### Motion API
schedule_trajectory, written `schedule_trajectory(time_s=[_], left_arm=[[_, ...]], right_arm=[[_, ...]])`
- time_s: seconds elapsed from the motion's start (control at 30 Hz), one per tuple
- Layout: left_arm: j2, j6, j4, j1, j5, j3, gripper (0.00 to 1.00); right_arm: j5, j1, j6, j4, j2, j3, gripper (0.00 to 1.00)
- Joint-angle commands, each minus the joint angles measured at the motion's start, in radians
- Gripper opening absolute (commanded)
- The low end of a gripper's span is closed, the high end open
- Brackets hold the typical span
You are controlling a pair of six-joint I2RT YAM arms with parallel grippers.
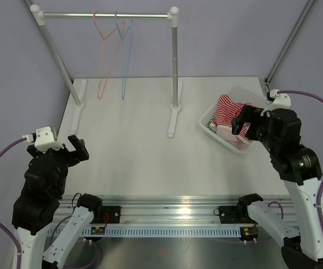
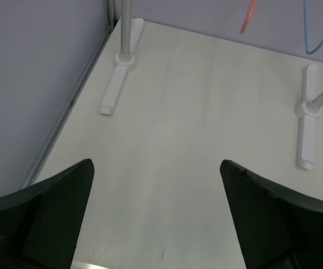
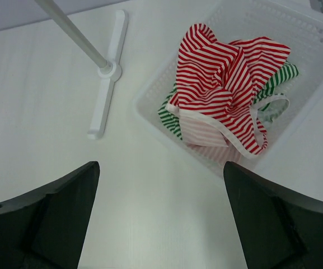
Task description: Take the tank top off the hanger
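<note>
A red-and-white striped tank top [image 3: 223, 84] lies crumpled in a white basket [image 3: 150, 115], on top of a green-striped garment [image 3: 169, 119]; the top view shows the same tank top [image 1: 226, 109] in the basket [image 1: 209, 128] at the right. Two bare hangers, a pink hanger [image 1: 108, 53] and a blue hanger [image 1: 125, 56], hang from the rail [image 1: 105, 15]. My right gripper [image 3: 160, 193] is open and empty, near the basket's front corner. My left gripper [image 2: 157, 190] is open and empty over bare table at the left.
The white clothes rack has two posts, a left post [image 1: 57, 56] and a right post [image 1: 175, 61], with flat feet [image 1: 172, 120] on the table. Purple walls close the back and sides. A metal rail [image 1: 167, 216] runs along the near edge.
</note>
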Motion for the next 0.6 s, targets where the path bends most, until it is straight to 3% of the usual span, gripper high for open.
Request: schedule_trajectory(time_s=[0.0,0.2,0.37,0.57], left_arm=[[-0.018,0.057,-0.023,-0.009,0.0,0.015,0.99],[-0.113,0.094,-0.023,-0.009,0.069,-0.033,0.99],[-0.207,0.103,0.015,-0.009,0.069,-0.096,0.99],[-0.256,0.116,0.03,-0.009,0.089,-0.109,0.99]], right_arm=[[-0.019,0.012,-0.086,-0.168,-0.08,0.013,1.0],[0.099,0.012,-0.088,-0.245,-0.158,-0.042,1.0],[0.057,0.01,-0.102,-0.21,-0.233,-0.101,0.99],[0.084,0.01,-0.082,-0.208,-0.204,-0.108,1.0]])
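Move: The red-striped tank top lies in the white bin, on top of the green one, some 17 cm ahead of my empty right hand, about 3 cm to its right and 30 cm below. The bin's middle is about 17 cm ahead and 5 cm right of that hand, also 30 cm down. The rack's right foot stands roughly 24 cm left, 20 cm ahead and 33 cm below. From my left hand the tank top is about 26 cm ahead, 62 cm right and 28 cm lower. I keep drawing my right hand back from the bin, about 7 cm, sinking some 4 cm and drifting 3 cm to my right, with a slight roll and downward tip, easing off at the end. My left hand backs away from the rack by 3 to 4 cm and sinks 2 cm. Both grippers stay wide open and touch nothing. ##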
